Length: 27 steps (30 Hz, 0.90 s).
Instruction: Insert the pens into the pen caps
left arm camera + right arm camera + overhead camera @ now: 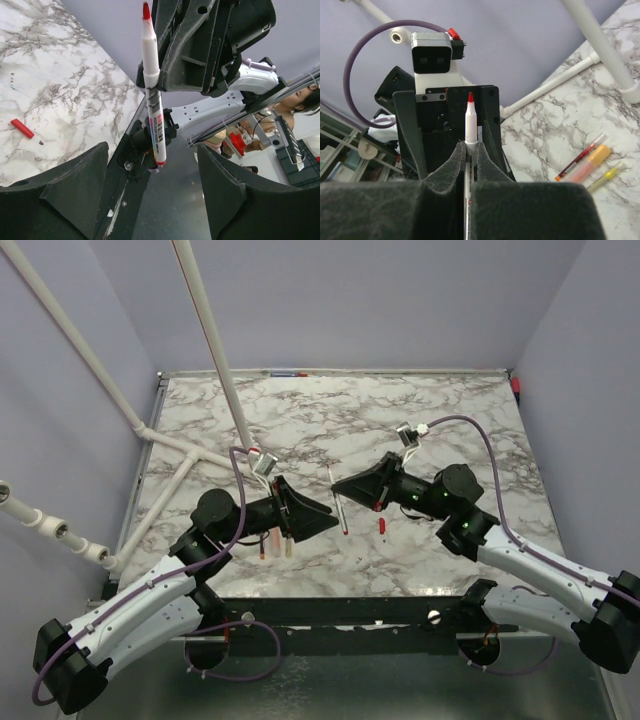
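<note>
My right gripper (338,489) (470,148) is shut on a white pen (337,502) (151,85) (471,127) with a bare red tip, held off the marble table (420,420). My left gripper (318,520) (152,152) faces it from the left, open and with nothing between its fingers. In the left wrist view the pen's rear end hangs just ahead of the open jaws. A red pen cap (382,525) (22,128) lies on the table below the right gripper. Three more pens, red (579,161), orange (595,158) and yellow (606,176), lie side by side under the left arm (275,542).
A white pipe frame (215,350) rises from the table's left side and slants over the back left. The table's dark front rail (340,615) runs between the two arm bases. Purple cables (480,435) loop off both wrists.
</note>
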Available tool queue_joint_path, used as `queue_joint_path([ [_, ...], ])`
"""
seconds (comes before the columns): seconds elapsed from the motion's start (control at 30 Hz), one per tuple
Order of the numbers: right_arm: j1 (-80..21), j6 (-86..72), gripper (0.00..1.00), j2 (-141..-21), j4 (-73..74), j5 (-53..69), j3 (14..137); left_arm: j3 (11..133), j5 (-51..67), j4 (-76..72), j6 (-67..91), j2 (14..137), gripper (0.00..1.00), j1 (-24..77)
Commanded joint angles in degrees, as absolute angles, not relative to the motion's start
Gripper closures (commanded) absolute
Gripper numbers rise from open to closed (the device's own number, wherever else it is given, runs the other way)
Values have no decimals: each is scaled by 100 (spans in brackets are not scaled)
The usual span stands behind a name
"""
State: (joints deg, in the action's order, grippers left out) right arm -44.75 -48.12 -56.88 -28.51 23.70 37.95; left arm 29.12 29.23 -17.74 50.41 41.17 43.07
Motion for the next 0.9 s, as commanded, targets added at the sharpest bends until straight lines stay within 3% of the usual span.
queue_joint_path([
  [0.0, -4703, -4904, 99, -5802, -3329, 2356, 3847, 2856, 3094, -2234, 5314, 4134, 28, 4286],
  [0.3, -5080, -4739, 99, -6182, -3444, 2125, 4127, 2839, 3163, -2436, 5425, 4237, 34, 4285],
  [0.87, -5262, -4642, 99, -6380, -3490, 2030, 4228, 2748, 3261, -2535, 5521, 4161, 68, 4283],
])
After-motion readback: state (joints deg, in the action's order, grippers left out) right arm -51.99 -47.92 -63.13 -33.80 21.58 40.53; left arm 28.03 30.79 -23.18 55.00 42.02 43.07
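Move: The white pen lies level across the right fingers, nib forward. Its middle is about 4 cm ahead and 3 cm to the right of the open left hand, at about its height. For the right hand, the left gripper is some 5 cm back and 3 cm to its left, about level. On the table some 25 cm below, the red cap lies about 6 cm ahead and 10 cm right of the right hand; the orange pen is 6 cm ahead and 12 cm left of the left hand. Still pinching the white pen, the right hand carries its tail half in between the left fingers, going about 4 cm left and 2 cm back, then nearly stopping with a slight counter-clockwise turn. The left hand all but stays in place, rising about 1 cm, and closes around the barrel from wide open to roughly half that gap, not yet shut on it. ##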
